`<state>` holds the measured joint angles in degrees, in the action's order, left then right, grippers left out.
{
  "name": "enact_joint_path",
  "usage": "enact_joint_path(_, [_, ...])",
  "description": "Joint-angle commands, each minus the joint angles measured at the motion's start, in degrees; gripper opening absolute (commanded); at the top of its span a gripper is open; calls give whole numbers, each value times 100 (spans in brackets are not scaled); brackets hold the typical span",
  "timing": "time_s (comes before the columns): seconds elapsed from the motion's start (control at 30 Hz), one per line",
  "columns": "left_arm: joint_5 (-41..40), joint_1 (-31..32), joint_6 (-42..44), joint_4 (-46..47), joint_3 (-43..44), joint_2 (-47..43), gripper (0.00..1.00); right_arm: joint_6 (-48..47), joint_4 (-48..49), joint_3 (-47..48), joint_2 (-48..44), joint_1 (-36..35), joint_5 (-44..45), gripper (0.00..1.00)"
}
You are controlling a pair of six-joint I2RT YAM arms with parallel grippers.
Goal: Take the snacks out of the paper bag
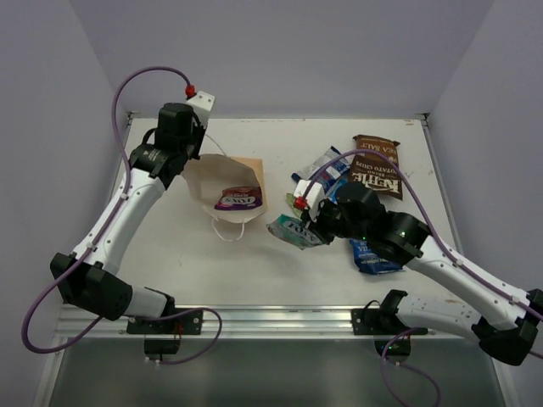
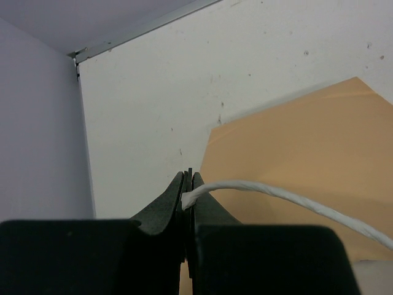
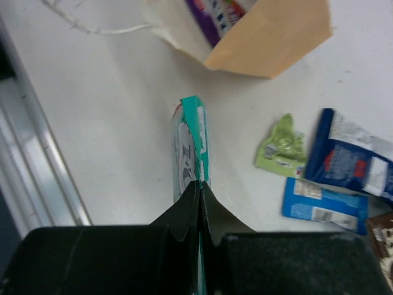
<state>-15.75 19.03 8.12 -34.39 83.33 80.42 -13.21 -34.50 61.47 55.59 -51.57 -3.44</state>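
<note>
The tan paper bag (image 1: 227, 188) lies open at the table's middle left with a purple candy bag (image 1: 238, 198) inside; both show in the right wrist view, the bag (image 3: 270, 37) and the purple packet (image 3: 218, 15). My left gripper (image 2: 188, 192) is shut on the bag's white string handle (image 2: 288, 196) at the bag's far left side (image 1: 191, 148). My right gripper (image 3: 201, 187) is shut on the edge of a teal candy bag (image 3: 191, 144), held just right of the paper bag (image 1: 293, 229). A tiny green wrapper (image 3: 282, 147) lies on the table.
Right of the paper bag lie a brown chip bag (image 1: 376, 165), a dark-blue chip bag (image 3: 353, 153), a blue-white packet (image 3: 322, 203) and another blue packet (image 1: 373, 254) under the right arm. The bag's other string handle (image 1: 231, 231) trails toward the front rail (image 1: 280, 318).
</note>
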Motion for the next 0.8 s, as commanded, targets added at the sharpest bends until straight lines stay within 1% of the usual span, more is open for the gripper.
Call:
enact_joint_path(0.0, [-201,-57,84,214,219,-378,0,205,15,66,258,7,-1279,0])
enact_joint_path(0.03, [-209,-57,84,240,193,-422,0,214,-30,101,329,7,-1760,0])
enact_joint_path(0.07, [-209,-66,93,266,149,-509,0,170,-100,119,416,-2,-2026,0])
enact_joint_path(0.17, [-350,-57,128,345,44,-624,0,178,-259,84,522,-2,-2712,0])
enact_joint_path(0.2, [-341,-57,155,345,26,-633,0,196,-320,49,575,-2,-2793,0])
enact_joint_path(0.27, [-175,-57,164,363,-88,-703,0,319,-329,-74,707,24,-2680,0])
enact_joint_path(0.33, [185,-57,172,424,-203,-782,0,424,-277,-205,970,138,-2548,0])
enact_joint_path(0.43, [590,-57,172,495,-405,-923,0,775,-13,-407,1304,682,-2372,0])
enact_joint_path(0.47, [669,-57,164,504,-484,-958,0,924,74,-443,1348,988,-2302,0])
enact_joint_path(0.5, [817,-48,164,486,-510,-967,0,995,180,-452,1410,1113,-2066,7])
enact_joint_path(0.57, [959,-48,172,451,-563,-985,0,1110,154,-260,1489,1219,-1522,28])
enact_joint_path(0.6, [1099,-48,164,442,-581,-993,0,1058,-29,-102,1533,1211,-1119,38])
enact_joint_path(0.63, [1161,-39,164,433,-590,-993,0,1049,-109,265,1612,1220,-1036,46])
enact_joint_path(0.7, [1363,-13,129,416,-607,-993,0,917,-180,619,1578,1141,-1027,48])
enact_joint_path(0.73, [1416,4,111,390,-607,-993,0,873,-145,899,1490,1062,-983,52])
enact_joint_path(0.77, [1486,39,85,381,-607,-993,0,682,-75,1006,1446,792,-913,53])
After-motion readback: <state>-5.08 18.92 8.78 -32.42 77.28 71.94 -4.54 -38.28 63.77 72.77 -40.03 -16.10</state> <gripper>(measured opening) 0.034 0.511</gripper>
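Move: The teal snack pack already hangs from my closed right fingers. The bare table where it will lie is some 5 cm to the left, about level fore and aft and 25 cm below; the green pack lies 20 cm ahead and 6 cm left, the blue vinegar pack 18 cm right. My left hand keeps the paper bag's handle, the bag about 12 cm right, 3 cm ahead and 20 cm below; that bare spot is 20 cm back and 35 cm right. My right hand swings the teal pack back about 5 cm and left while sinking, then sweeps forward and right, still going down with fingers tipping some 30 degrees downward; there it opens about halfway, lets go of the pack, and lifts a little. My left hand keeps the handle pinched, rises briefly, then sinks again while drawing back about 3 cm, turning slightly clockwise. ##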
